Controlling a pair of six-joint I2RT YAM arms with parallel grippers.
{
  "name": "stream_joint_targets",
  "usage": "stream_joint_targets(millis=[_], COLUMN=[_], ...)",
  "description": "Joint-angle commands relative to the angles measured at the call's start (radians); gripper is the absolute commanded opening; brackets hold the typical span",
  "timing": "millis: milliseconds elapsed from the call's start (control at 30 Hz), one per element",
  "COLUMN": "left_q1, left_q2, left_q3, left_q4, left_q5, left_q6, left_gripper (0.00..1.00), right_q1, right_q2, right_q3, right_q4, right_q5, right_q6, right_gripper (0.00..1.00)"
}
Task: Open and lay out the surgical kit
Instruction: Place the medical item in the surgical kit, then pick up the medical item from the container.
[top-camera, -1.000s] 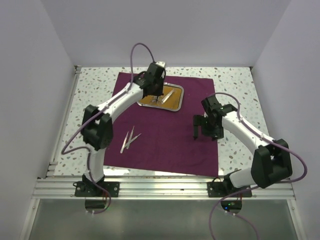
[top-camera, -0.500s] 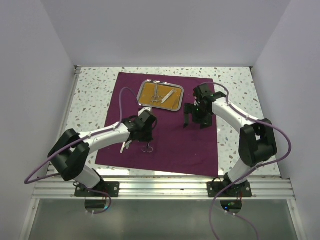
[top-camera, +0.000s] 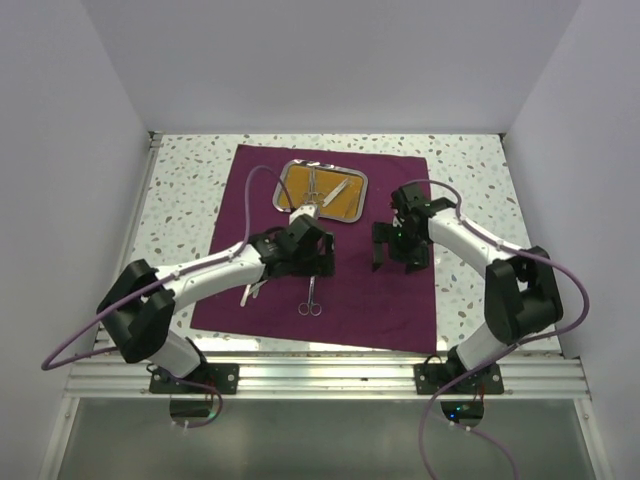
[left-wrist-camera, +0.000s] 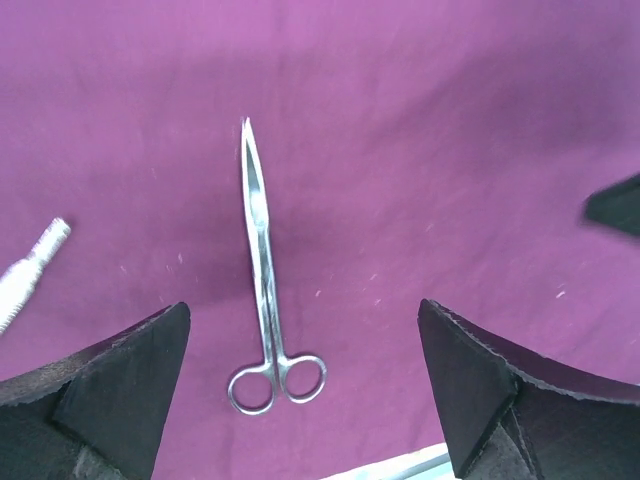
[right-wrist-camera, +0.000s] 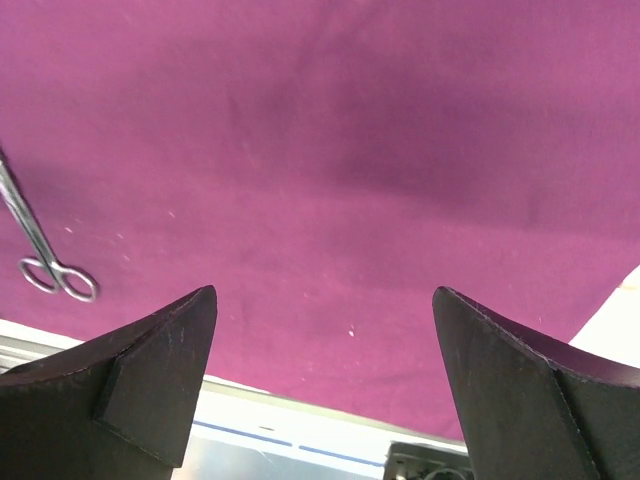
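Note:
The maroon cloth (top-camera: 375, 300) lies spread flat on the table. At its far edge sits the steel tray (top-camera: 292, 188), amber inside, with several slim silver instruments (top-camera: 314, 187) in it. A pair of scissors (top-camera: 311, 297) (left-wrist-camera: 262, 280) lies flat on the cloth, rings toward the near edge. My left gripper (top-camera: 314, 262) (left-wrist-camera: 305, 390) hovers open just above the scissors without touching them. Tweezers (top-camera: 250, 290) (left-wrist-camera: 30, 272) lie to their left. My right gripper (top-camera: 397, 258) (right-wrist-camera: 325, 380) hangs open and empty over the cloth's right half; the scissors (right-wrist-camera: 40, 250) show at the left edge of its view.
The speckled tabletop (top-camera: 185, 190) shows around the cloth. An aluminium rail (top-camera: 320, 375) runs along the near edge by the arm bases. White walls close off the left, back and right sides.
My left arm carried the scissors from the tray to the near part of the cloth and has just opened, leaving them lying there. The right gripper swung toward the tray, then drew back a little.

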Motion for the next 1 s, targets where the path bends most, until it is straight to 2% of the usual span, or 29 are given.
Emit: stream_joint_targets(millis=[0, 100, 167, 300, 467, 667, 833, 967], left_q1=[0.004, 0.064, 0.156, 0.306, 0.400, 0.441, 0.447, 0.447], left_q2=[-0.002, 0.062, 0.115, 0.315, 0.588, 0.840, 0.909, 0.948], left_q3=[0.159, 0.306, 0.415, 0.613, 0.903, 1.200, 1.291, 1.298], left_q4=[-0.073, -0.127, -0.144, -0.155, -0.181, -0.228, -0.198, -0.186], left_q5=[-0.108, -0.112, -0.089, -0.043, 0.005, 0.072, 0.136, 0.154], left_q6=[0.078, 0.193, 0.266, 0.401, 0.495, 0.511, 0.504, 0.491], left_gripper=[0.99, 0.99, 0.99, 0.93, 0.86, 0.77, 0.77, 0.74], right_q1=[0.001, 0.001, 0.001, -0.001, -0.001, -0.001, 0.001, -0.001], right_q2=[-0.070, -0.099, -0.122, -0.170, -0.236, -0.297, -0.317, -0.297], right_q3=[-0.025, -0.036, -0.038, -0.042, -0.064, -0.099, -0.133, -0.125], right_q4=[0.017, 0.014, 0.008, -0.017, -0.059, -0.104, -0.119, -0.118], right_q5=[0.015, 0.035, 0.044, 0.069, 0.095, 0.121, 0.144, 0.152], right_q6=[0.005, 0.008, 0.009, 0.021, 0.035, 0.063, 0.097, 0.107], right_gripper=[0.93, 0.93, 0.93, 0.93, 0.93, 0.94, 0.94, 0.94])
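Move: The two crossed scissors-handled tools in the tray lie about 30 cm ahead of the left hand, 2 cm to its left and some 2 cm lower. The tray's middle is roughly 30 cm ahead, straight in line, and the tweezers are 29 cm ahead and 4 cm right. The freed scissors lie on the cloth level with the hand, 3 cm left. From the right hand the crossed tools are about 27 cm ahead and 20 cm left. Towards the crossed tools in the tray goes the empty left hand, rising about 9 cm as it leaves the laid-out scissors, sweeping some 30 cm forward, then sinking over the tray to slightly below its starting height. Its fingertips tilt forward some 10 degrees while the wide-open fingers narrow by about a quarter. The open right hand draws back, right and up, 3 to 4 cm each way, away from the tray. ##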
